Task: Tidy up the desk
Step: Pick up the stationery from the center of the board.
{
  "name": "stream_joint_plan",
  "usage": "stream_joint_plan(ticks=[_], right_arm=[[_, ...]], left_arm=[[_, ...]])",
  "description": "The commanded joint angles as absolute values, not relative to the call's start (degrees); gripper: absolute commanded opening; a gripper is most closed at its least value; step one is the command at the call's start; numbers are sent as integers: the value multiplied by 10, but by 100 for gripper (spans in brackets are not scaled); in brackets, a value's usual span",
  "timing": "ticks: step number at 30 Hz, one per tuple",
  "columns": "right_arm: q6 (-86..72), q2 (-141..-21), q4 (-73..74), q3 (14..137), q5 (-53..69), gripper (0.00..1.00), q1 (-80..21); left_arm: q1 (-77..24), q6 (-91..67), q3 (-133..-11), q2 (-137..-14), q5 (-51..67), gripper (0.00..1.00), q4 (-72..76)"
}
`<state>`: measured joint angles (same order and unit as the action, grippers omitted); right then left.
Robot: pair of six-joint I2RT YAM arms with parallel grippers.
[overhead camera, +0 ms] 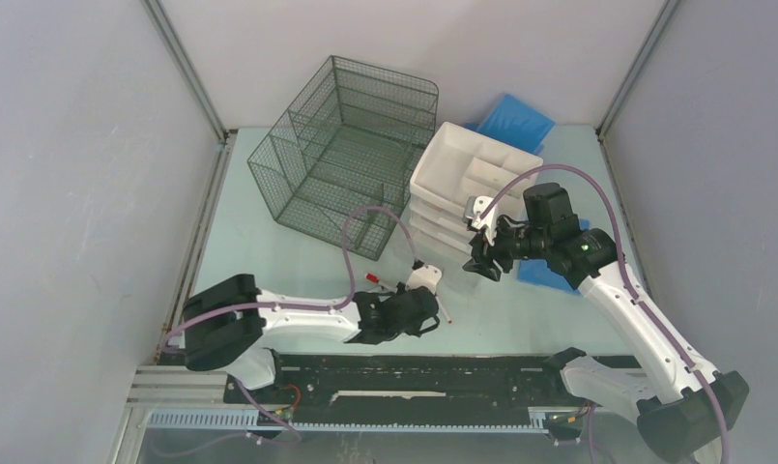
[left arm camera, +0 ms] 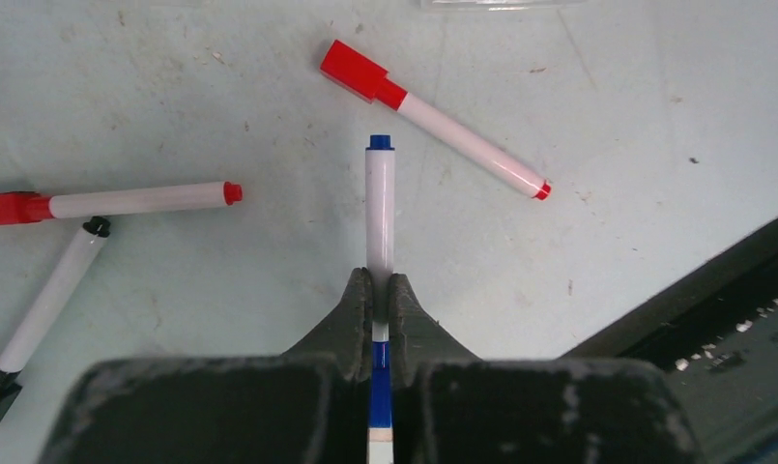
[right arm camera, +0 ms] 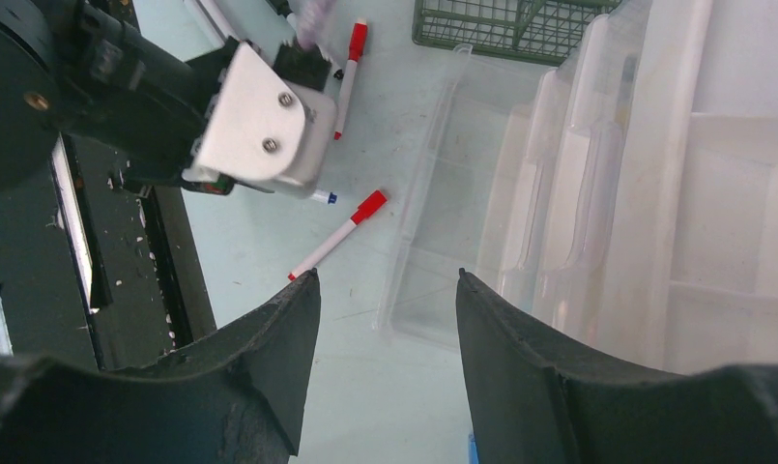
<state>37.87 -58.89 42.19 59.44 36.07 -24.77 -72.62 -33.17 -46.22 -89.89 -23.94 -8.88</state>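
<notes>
On the pale mint-green desk point(overhead camera: 269, 242) lie several markers. My left gripper point(left arm camera: 380, 290) is shut on a blue-capped white marker point(left arm camera: 380, 203), whose barrel sticks out forward low over the desk. Two red-capped markers point(left arm camera: 433, 121) point(left arm camera: 124, 201) and a black-capped one point(left arm camera: 51, 295) lie loose around it. In the top view the left gripper point(overhead camera: 433, 314) sits near the desk's front edge. My right gripper point(right arm camera: 387, 278) hangs open and empty above the desk, just before the pulled-out clear bottom drawer point(right arm camera: 433, 290) of the white drawer unit point(overhead camera: 472, 179).
A dark wire-mesh organizer point(overhead camera: 346, 145) stands at the back, left of the drawer unit. One blue flat item point(overhead camera: 515, 121) lies behind the unit and another point(overhead camera: 544, 275) under the right arm. The black front rail point(left arm camera: 713, 309) runs close to the left gripper's right.
</notes>
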Motion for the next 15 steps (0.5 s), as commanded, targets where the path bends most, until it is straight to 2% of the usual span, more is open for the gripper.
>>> stream_joint_plan(ticks=[1,15], right_arm=[[386,-588,417,618,366,62,-251],[378,-586,416,617,388,62,-251]], left_arm=[[-728,-338,-439,-837,-261,0,-49],[-702,-357,-326,-674,-244,0,116]])
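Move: The blue-capped marker is already pinched in the left hand. The open clear drawer, its likely place, lies about 14 cm ahead of that hand, 5 cm to its right and roughly level. The near red marker lies about 5 cm ahead and 5 cm right, the left red marker 9 cm ahead and 7 cm left, the black marker 6 cm ahead and 12 cm left. From the right hand, the drawer is some 8 cm ahead, 8 cm left and 18 cm down. Straight up, gathering into a steady lift of about 6 cm, the left hand carries the blue-capped marker clear above the red and black ones. Its closed fingers keep their pinch near the cap while the wrist tilts some 20 degrees, swinging the fingertips up and out to the right so that they point less steeply down. ##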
